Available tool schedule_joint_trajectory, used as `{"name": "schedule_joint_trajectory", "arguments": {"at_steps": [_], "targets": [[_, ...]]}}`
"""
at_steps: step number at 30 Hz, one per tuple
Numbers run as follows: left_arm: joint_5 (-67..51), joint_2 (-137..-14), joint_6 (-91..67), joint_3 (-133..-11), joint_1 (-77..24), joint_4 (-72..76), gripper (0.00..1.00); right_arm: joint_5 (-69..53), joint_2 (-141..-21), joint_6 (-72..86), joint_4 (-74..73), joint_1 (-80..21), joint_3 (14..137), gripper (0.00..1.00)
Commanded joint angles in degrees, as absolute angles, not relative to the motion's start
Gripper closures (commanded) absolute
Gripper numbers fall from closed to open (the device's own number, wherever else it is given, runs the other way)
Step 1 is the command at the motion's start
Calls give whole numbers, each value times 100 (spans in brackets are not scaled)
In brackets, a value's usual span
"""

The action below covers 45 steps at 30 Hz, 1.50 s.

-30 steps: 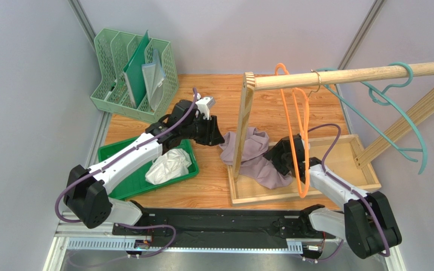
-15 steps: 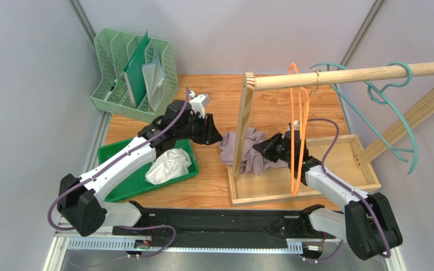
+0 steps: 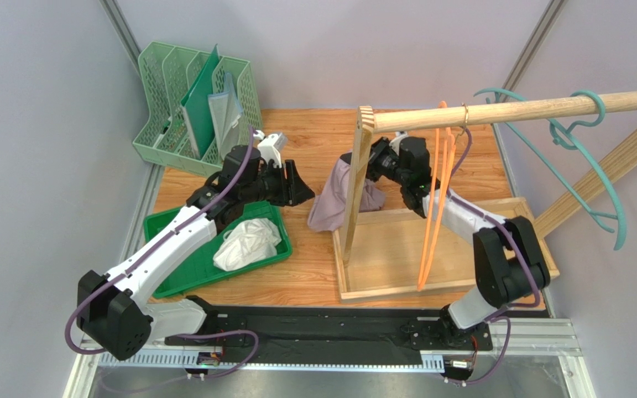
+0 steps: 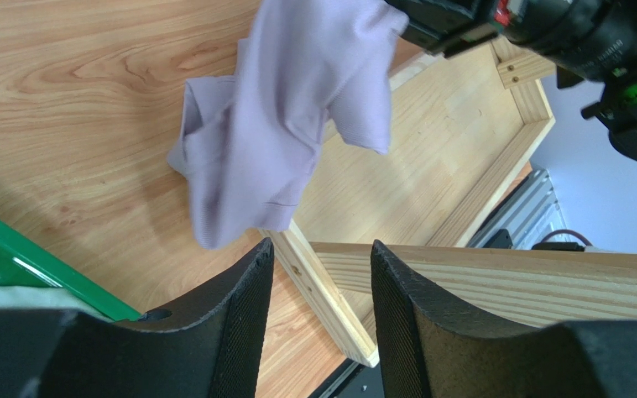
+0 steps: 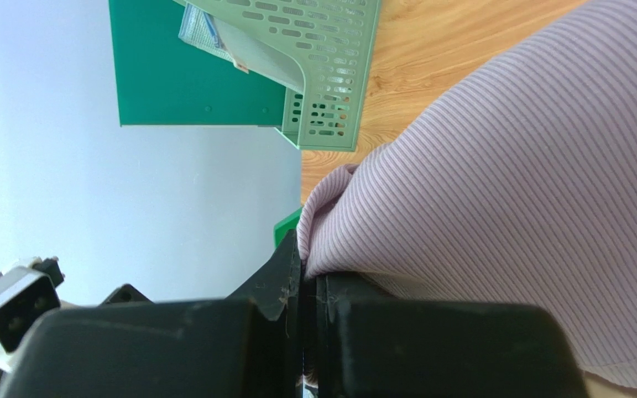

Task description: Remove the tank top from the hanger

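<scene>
The mauve ribbed tank top (image 3: 335, 196) hangs from my right gripper (image 3: 377, 172), which is shut on its top edge beside the wooden rack's upright post. The cloth is lifted; its lower end hangs down to the table left of the post. It also shows in the left wrist view (image 4: 284, 124) and fills the right wrist view (image 5: 513, 199). The orange hanger (image 3: 435, 199) hangs bare from the wooden rail (image 3: 529, 109). My left gripper (image 3: 299, 189) is open and empty, just left of the tank top, its fingers (image 4: 235, 323) apart.
A teal hanger (image 3: 583, 157) hangs on the rail at the right. A green tray (image 3: 172, 228) holding a white cloth (image 3: 247, 244) lies front left. A light green file rack (image 3: 197, 108) stands at the back left. The rack's wooden base frame (image 3: 397, 278) lies on the table.
My right gripper has risen and moved back-left with the tank top, lifting it off the base frame to the post. My left gripper has drawn back to the left. The orange hanger's lower end swung left.
</scene>
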<state>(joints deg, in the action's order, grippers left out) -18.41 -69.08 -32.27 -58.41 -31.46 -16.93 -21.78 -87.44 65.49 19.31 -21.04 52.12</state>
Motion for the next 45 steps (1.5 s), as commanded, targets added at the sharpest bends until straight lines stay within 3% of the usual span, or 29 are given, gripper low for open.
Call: {"name": "schedule_joint_trajectory", "arguments": {"at_steps": [1, 4, 7, 8, 11, 14, 17, 23, 32, 33, 34, 45], "targets": [[-2056, -7092, -3208, -6151, -3103, -1564, 46, -2539, -9489, 6558, 1979, -2171, 6036, 98], [-2136, -7426, -3120, -6432, -3094, -1643, 44, -2741, -10008, 6425, 1512, -2180, 6380, 90], [-2206, -7812, -2945, -6653, -3102, -1801, 41, -2786, -10134, 6293, 1406, -2180, 6328, 74], [-2232, -8031, -2883, -6845, -3094, -1941, 41, -2743, -10090, 6223, 1354, -2180, 6250, 63], [-2101, -8427, -2777, -7180, -3094, -2170, 39, -2470, -9862, 5627, 670, -2171, 6354, 45], [-2066, -8709, -2751, -7373, -3094, -2180, 38, -2180, -9519, 5011, -95, -2136, 6460, 31], [-2048, -9007, -2707, -7593, -3102, -2285, 37, -2048, -9150, 4729, -649, -1996, 6408, 25], [-1461, -9754, -2488, -8436, -3102, -2977, 36, -2144, -8298, 4553, -835, -1451, 5608, 24], [-1889, -11624, -924, -10703, -3094, -4681, 35, -2645, -7401, 4166, -826, -695, 4370, 19], [-1890, -11776, -871, -10862, -3094, -4763, 15, -2724, -7331, 4131, -800, -538, 4272, 19], [-1864, -11899, -818, -11124, -3094, -4825, 11, -2873, -7295, 4122, -782, -449, 4193, 19], [-1301, -12568, -800, -10916, -3550, -4694, 9, -3366, -6847, 4043, -475, -53, 3613, 18]]}}
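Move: From the left hand, the tank top's hanging middle is about 7 cm ahead, 9 to the right and 12 below; the rack's left post is level ahead, 12 right and slightly lower, and the white top lies 3 cm back, 14 left and 20 below. The right hand, shut on the tank top, has its middle 3 cm back, 7 left and 9 below; the orange hanger hangs 8 cm back and 16 right at hand height. Forward-left a few centimetres, then down about 7, the right hand lowers the held tank top while opening and lets go, then withdraws right and back towards the orange hanger, first rising, then sinking again. The left hand reaches forward about 12 cm and down 15, slightly right, over the cloth, fingers tipping some 30 degrees downward and spreading wide; no touch can be made out. ##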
